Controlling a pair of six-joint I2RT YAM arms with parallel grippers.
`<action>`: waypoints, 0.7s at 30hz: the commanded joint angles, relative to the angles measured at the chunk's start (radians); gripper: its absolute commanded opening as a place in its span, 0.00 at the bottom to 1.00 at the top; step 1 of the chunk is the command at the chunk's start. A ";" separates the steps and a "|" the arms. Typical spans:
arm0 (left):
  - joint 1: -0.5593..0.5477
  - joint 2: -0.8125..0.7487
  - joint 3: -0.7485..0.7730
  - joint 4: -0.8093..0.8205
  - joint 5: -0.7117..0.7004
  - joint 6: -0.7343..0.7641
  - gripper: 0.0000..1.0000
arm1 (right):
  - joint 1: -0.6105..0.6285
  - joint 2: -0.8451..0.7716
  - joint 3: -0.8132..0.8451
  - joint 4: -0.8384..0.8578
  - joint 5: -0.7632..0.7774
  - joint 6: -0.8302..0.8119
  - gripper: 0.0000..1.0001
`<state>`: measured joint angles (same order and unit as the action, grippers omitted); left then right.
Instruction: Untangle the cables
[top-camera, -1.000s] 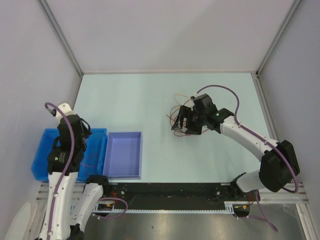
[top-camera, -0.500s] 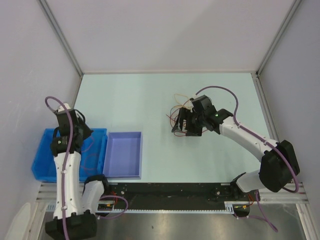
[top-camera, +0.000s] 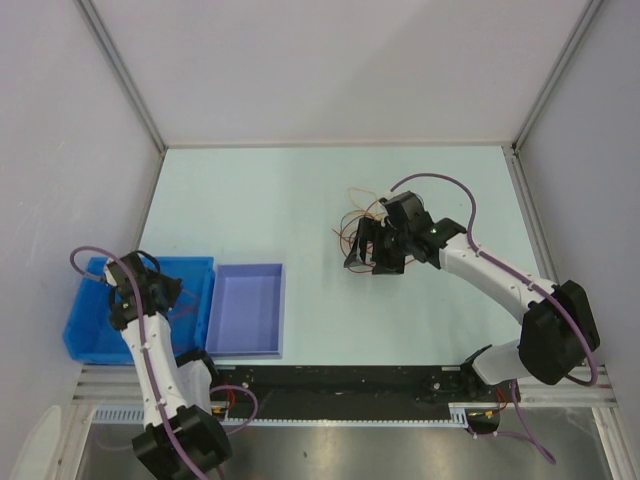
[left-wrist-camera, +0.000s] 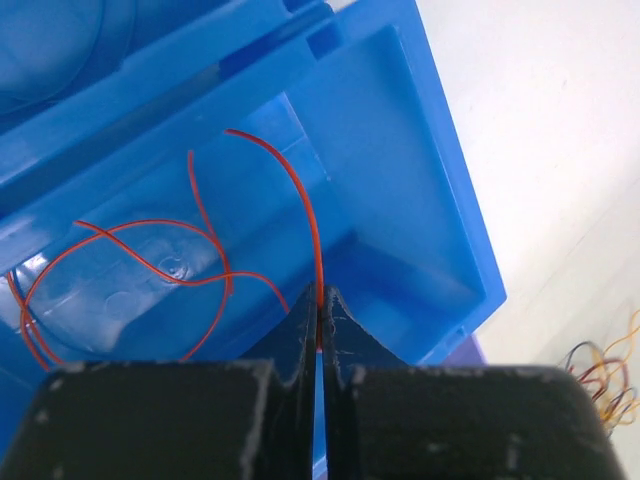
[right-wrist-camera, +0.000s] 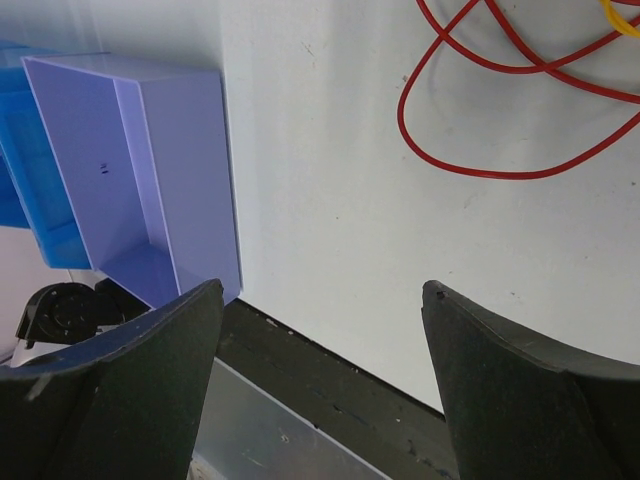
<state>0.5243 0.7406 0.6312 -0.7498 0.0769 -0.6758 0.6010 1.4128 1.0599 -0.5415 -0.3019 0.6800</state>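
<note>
A tangle of thin cables (top-camera: 358, 222) in red, orange and yellow lies right of the table's middle, also seen far off in the left wrist view (left-wrist-camera: 600, 375). My right gripper (top-camera: 366, 254) hovers at the pile's near side, open, with nothing between its fingers (right-wrist-camera: 320, 290). A red cable loop (right-wrist-camera: 480, 168) lies on the table beyond its tips. My left gripper (top-camera: 160, 293) is over the blue bin (top-camera: 85, 340) and shut (left-wrist-camera: 320, 296) on a thin orange-red cable (left-wrist-camera: 302, 200). That cable's far part curls inside the bin (left-wrist-camera: 440, 200).
An empty purple bin (top-camera: 248, 310) stands right next to the blue one, seen too from the right wrist (right-wrist-camera: 180, 170). The black rail (top-camera: 350, 380) runs along the table's near edge. Grey walls close off the left, the back and the right.
My left arm has swung toward the near left and lowered over the blue bin, still shut on the orange-red cable. The right gripper has hardly moved.
</note>
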 joint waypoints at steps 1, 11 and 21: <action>0.026 -0.058 -0.048 0.090 -0.020 -0.094 0.02 | 0.009 -0.012 -0.003 0.014 -0.017 0.024 0.84; 0.028 -0.064 -0.051 0.167 0.103 -0.094 0.96 | 0.054 0.024 -0.003 0.052 0.000 0.073 0.84; -0.012 -0.158 0.002 0.188 0.158 -0.071 1.00 | 0.052 0.038 0.000 0.077 -0.008 0.073 0.84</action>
<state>0.5407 0.5983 0.5751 -0.6044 0.1864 -0.7593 0.6590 1.4502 1.0599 -0.4942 -0.3042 0.7483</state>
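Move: My left hand holds a red cable over the right-hand blue bin, whose middle lies about 3 cm back and some 7 cm below. The left-hand blue bin sits about 16 cm to the left and 4 cm back, the purple bin about 15 cm to the right and 5 cm back. From my empty right hand that right-hand blue bin is roughly 39 cm left and 8 cm back; the tangle is 8 cm ahead, 4 cm right and 14 cm below. I hover with my left hand over the right-hand blue bin, then spread the shut fingers wide and let go of the red cable. As they open I lift away, up about 4 cm and forward 2 cm, tipping the fingers up some 15 degrees. Meanwhile my open right hand slides a couple of centimetres left, away from the tangle, touching nothing. ##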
